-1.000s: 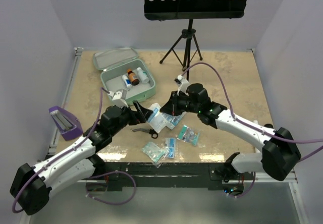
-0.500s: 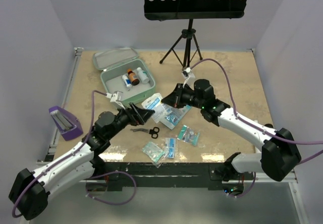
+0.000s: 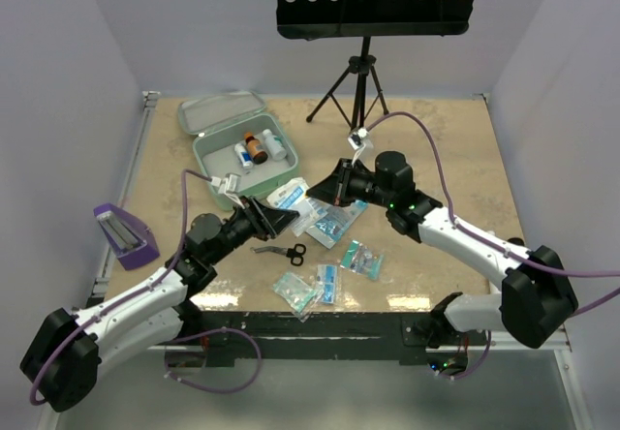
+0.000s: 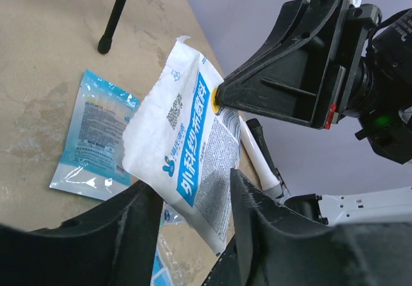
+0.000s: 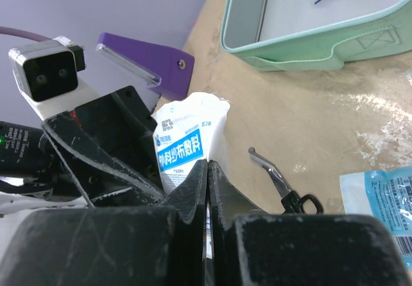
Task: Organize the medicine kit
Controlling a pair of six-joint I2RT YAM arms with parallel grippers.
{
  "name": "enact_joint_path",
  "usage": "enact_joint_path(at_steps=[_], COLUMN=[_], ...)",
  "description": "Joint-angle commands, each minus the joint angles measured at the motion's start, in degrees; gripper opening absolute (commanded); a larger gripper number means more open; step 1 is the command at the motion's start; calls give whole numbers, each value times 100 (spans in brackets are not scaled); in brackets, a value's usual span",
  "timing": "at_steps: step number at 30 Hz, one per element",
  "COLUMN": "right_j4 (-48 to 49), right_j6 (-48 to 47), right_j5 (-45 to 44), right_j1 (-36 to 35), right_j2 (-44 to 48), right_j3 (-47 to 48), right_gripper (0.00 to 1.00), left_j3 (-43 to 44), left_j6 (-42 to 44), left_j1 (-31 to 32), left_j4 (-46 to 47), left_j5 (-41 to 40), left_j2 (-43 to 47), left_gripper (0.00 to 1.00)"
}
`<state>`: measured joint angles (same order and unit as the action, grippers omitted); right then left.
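The medicine kit (image 3: 201,149) lies open at the back left, mint-green, with its lid (image 3: 218,112) flat behind it; its wall (image 5: 322,38) shows in the right wrist view. Mid-table, above the surface, my right gripper (image 3: 318,193) (image 5: 207,167) is shut on one end of a white packet with blue print (image 3: 291,196) (image 4: 187,151) (image 5: 183,147). My left gripper (image 3: 281,219) (image 4: 190,186) has its fingers on either side of the packet's other end. They stand apart, wider than the packet is thick.
Small bottles (image 3: 254,147) lie inside the kit. Black-handled scissors (image 3: 281,251) (image 5: 283,183) and several blue packets (image 3: 334,222) (image 3: 310,288) (image 4: 96,138) lie on the table under the grippers. A purple holder (image 3: 126,234) sits at the left edge. A music stand's tripod (image 3: 358,81) stands at the back.
The right gripper lifted the packet and drew back toward the rear. The left gripper came up to the packet's free end, and its jaws have narrowed around it.
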<state>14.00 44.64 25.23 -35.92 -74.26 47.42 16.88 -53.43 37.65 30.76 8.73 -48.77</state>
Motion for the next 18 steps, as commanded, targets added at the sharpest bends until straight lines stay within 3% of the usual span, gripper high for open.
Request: enact_joint_path(at_steps=[1, 4, 8, 9, 12, 15, 18], right_j4=[270, 288, 279, 253, 69, -212, -397], right_j6=[62, 53, 1, -26, -122, -192, -289], right_j5=[228, 254, 228, 228, 105, -263, -483], right_j1=[33, 33, 33, 33, 33, 120, 313], right_j2=[-53, -80, -19, -1, 69, 218, 420], right_j3=[-40, -31, -31, -22, 65, 153, 110], right_gripper=[0, 0, 0, 7, 58, 97, 98], left_j3=[-1, 26, 34, 52, 87, 279, 604], left_j6=[17, 43, 96, 105, 166, 280, 429], left_j1=[-38, -38, -47, -56, -82, -187, -590], left_j4=[439, 439, 352, 273, 27, -621, -1439], left_j5=[-38, -29, -82, -126, -284, -669, -794], left_j2=[-18, -53, -18, 8, 122, 280, 298], left_gripper=[38, 26, 0, 0, 0, 0, 0])
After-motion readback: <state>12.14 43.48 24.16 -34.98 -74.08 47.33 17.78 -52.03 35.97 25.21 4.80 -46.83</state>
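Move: The gauze pack hangs shut in the right fingers, its middle about 3 cm left of the right hand, 2 cm back and 1 cm below. From the half-open left hand that middle is some 3 cm ahead, 1 cm right and 1 cm higher. Also from the left hand, the green case lies about 16 cm ahead, 12 left and 14 down; the blue pouch 1 cm ahead, 10 right and 17 down; the scissors 6 back, 3 left and 18 down. The left fingers shut on the near end of the gauze pack while the right still pinches it; only then do the right fingers open wide and let go, that hand all but staying in place. Pack in grip, the left hand starts off left and forward towards the green case, about 2 cm, turning slightly counter-clockwise. ##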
